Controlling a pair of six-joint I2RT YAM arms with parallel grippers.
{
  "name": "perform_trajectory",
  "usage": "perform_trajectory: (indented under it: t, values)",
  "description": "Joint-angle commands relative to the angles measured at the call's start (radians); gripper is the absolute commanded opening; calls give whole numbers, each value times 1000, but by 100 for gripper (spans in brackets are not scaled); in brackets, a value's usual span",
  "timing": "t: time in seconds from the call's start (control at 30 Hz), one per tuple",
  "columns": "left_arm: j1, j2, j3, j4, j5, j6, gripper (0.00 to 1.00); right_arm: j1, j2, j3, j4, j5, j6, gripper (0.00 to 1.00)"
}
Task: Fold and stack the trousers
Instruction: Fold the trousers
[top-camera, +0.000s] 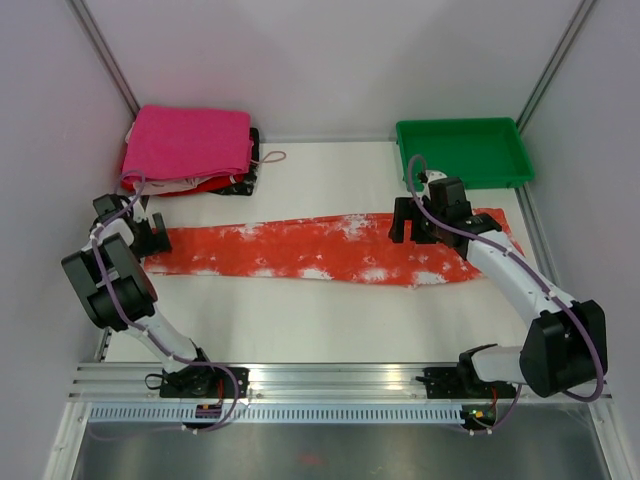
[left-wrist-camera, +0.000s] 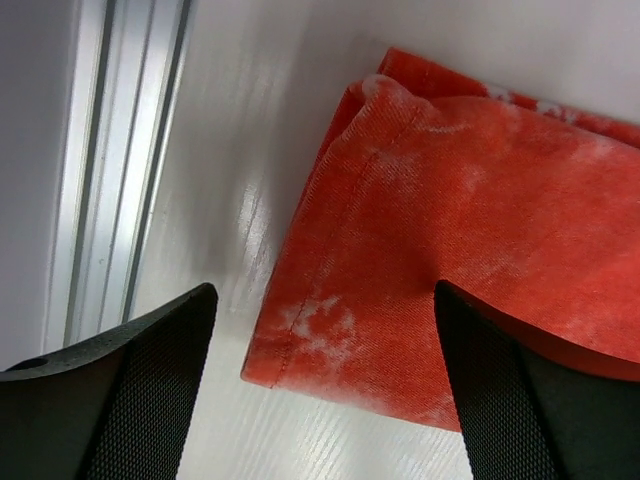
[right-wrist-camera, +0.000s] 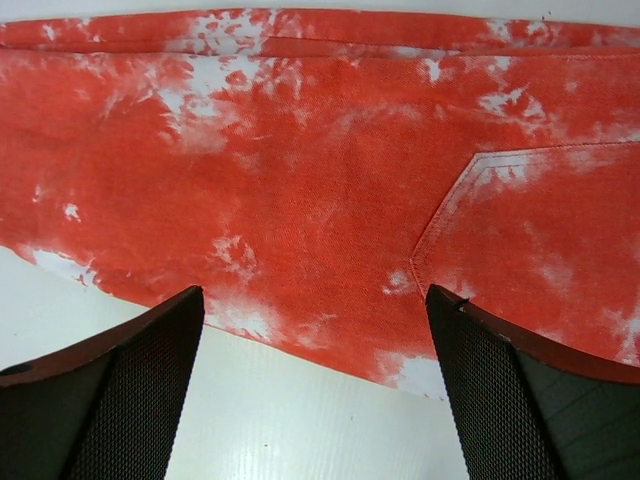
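Observation:
Red trousers with white bleached patches (top-camera: 320, 250) lie folded lengthwise, stretched left to right across the white table. My left gripper (top-camera: 140, 232) is open and hovers over the leg cuff at the left end; the cuff corner (left-wrist-camera: 300, 340) lies between its fingers (left-wrist-camera: 140, 390). My right gripper (top-camera: 410, 222) is open over the waist end, with the near edge of the cloth and a back pocket (right-wrist-camera: 540, 230) below its fingers (right-wrist-camera: 500, 390). Neither gripper holds anything. A stack of folded trousers, pink on top (top-camera: 190, 145), sits at the back left.
A green tray (top-camera: 465, 150) stands at the back right. A metal rail (left-wrist-camera: 110, 170) runs along the table's left edge beside the cuff. White walls close in on both sides.

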Motion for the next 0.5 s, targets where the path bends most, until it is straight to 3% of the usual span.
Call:
perform_trajectory:
  t: [0.0, 0.27, 0.37, 0.4, 0.47]
  values:
    - [7, 45, 24, 18, 48, 47, 93, -1, 25, 20, -27, 44, -30, 98]
    - [5, 124, 46, -3, 132, 13, 77, -1, -6, 9, -39, 74, -34, 98]
    - [4, 144, 63, -34, 123, 4, 65, -2, -36, 0, -41, 79, -39, 98]
    - [4, 148, 73, -45, 120, 3, 50, -1, -41, -2, -44, 103, -37, 97]
    - [4, 165, 84, -78, 117, 1, 47, -1, -59, -5, -54, 114, -42, 97]
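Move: The leg-end hem of the folded trousers lies about 2 cm ahead of the left hand and some 3 cm below it, level sideways, with the legs running away to the right. The table's left rail is about 8 cm to the hand's left; the pink clothes pile is roughly 22 cm ahead and 7 cm right. From the right hand, the hem is about 58 cm left, roughly level ahead, and 13 cm below. The left fingers come onto the hem of the trousers and close about halfway, gathering the layers between their tips. The left hand first drops about 1.5 cm to the cloth, then, staying low, slides some 2 cm forward along the hem as it closes, hardly turning. The open right hand drifts about 1.5 cm right above the trousers, dipping slightly and coming up again. ##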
